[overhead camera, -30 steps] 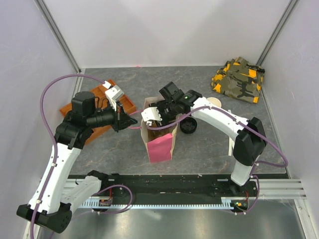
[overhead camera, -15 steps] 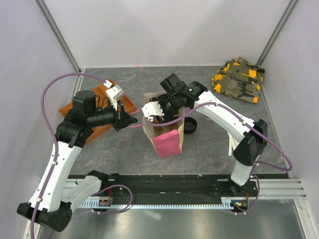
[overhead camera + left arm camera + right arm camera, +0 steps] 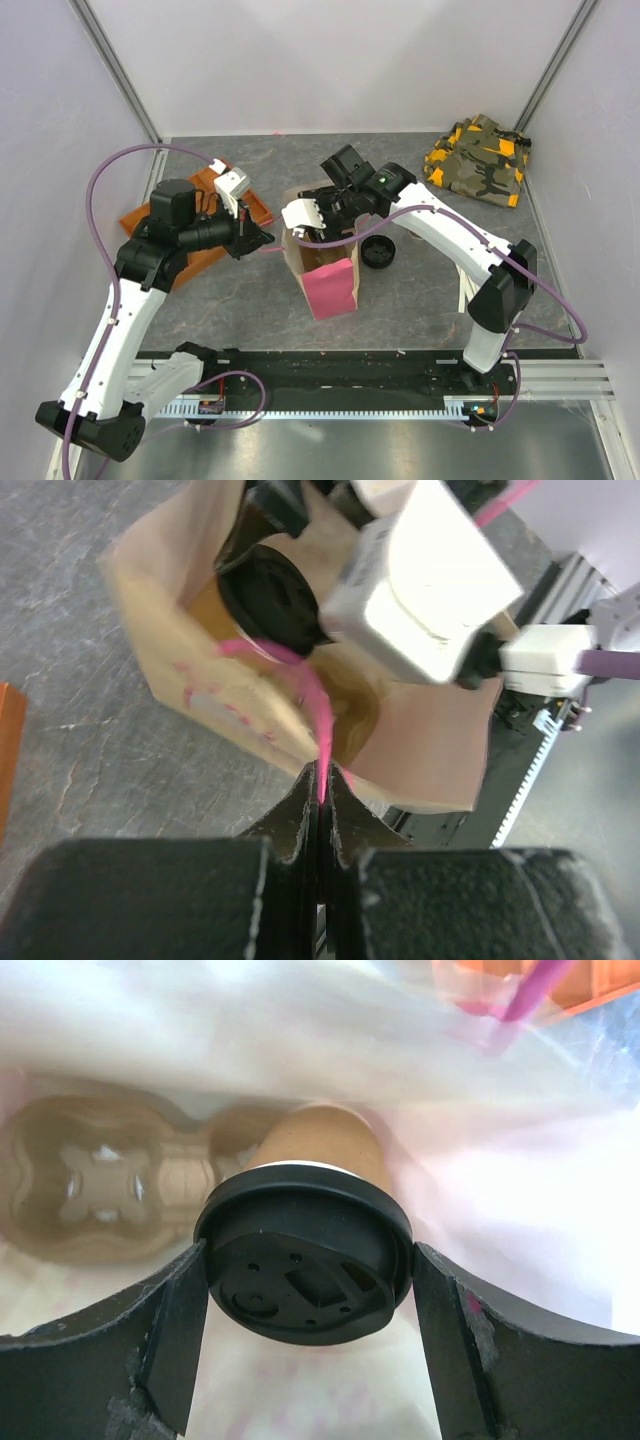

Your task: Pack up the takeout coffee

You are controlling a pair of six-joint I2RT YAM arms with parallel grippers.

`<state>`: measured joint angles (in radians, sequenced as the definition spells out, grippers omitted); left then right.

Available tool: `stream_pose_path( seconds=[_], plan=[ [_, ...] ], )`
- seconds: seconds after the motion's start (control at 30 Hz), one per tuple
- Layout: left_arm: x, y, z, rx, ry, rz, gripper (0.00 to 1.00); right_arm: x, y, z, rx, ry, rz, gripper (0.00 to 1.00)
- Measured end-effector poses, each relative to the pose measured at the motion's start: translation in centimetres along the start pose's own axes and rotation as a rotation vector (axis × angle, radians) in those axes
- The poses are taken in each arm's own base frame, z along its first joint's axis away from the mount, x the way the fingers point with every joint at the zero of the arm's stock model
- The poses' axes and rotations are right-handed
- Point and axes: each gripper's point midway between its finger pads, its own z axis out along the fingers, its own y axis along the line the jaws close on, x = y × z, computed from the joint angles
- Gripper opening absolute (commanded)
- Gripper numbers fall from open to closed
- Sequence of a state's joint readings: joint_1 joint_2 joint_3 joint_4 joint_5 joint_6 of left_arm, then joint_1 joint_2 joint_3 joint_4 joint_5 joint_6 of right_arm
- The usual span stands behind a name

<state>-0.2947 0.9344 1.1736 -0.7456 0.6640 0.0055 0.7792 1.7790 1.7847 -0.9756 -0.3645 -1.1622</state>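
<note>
The takeout coffee (image 3: 305, 1270), a tan cup under a black lid, hangs inside the paper bag (image 3: 325, 275). My right gripper (image 3: 310, 1260) is shut on it, one finger against each side of the lid. Below it, on the bag's floor, lies a cardboard cup carrier (image 3: 100, 1185). In the left wrist view the black lid (image 3: 270, 590) shows in the bag's mouth (image 3: 250, 710). My left gripper (image 3: 321, 780) is shut on the bag's pink handle (image 3: 318, 705) and holds it out to the left. From above, the right gripper (image 3: 312, 225) reaches into the bag from the right and the left gripper (image 3: 262, 240) stands just left of it.
A loose black lid (image 3: 378, 252) lies on the table right of the bag. An orange tray (image 3: 160, 215) sits at the left under my left arm. A camouflage cloth (image 3: 480, 158) lies in the back right corner. Walls close in on three sides.
The right arm has lifted the cup a little higher in the bag, and the bag has swung and shifted slightly. The left gripper has stayed at about the same height, still on the handle.
</note>
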Motion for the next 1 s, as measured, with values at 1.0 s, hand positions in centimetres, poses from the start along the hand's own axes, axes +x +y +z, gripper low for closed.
stream_pose_path(
  seconds=[1.0],
  plan=[
    [-1.7,6.5,0.8,-0.367,0.048,0.046,0.02,-5.3,-3.8,-8.7,0.254,-0.114,-0.002,0.31]
  ],
)
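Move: The left hand still holds a pink handle, and the right hand still grips a lidded coffee cup in the bag's mouth. Inside the bag, the cup carrier's middle lies about 18 cm below the right hand, 4 cm back and 2 cm left; the bag's middle is some 3 cm back, 1 cm left. The loose black lid is roughly 14 cm right and 3 cm forward. From the left hand, the carrier is about 6 cm forward and 12 cm right. Keeping its grip on the lidded cup, the right hand barely stirs at first, then rises about 11 cm, away from the carrier, its left side tipping up. The left hand keeps hold of the handle and draws it about 6 cm forward and 3 cm left, dipping slightly before coming most of the way back up, while turning some 15 degrees counter-clockwise. ##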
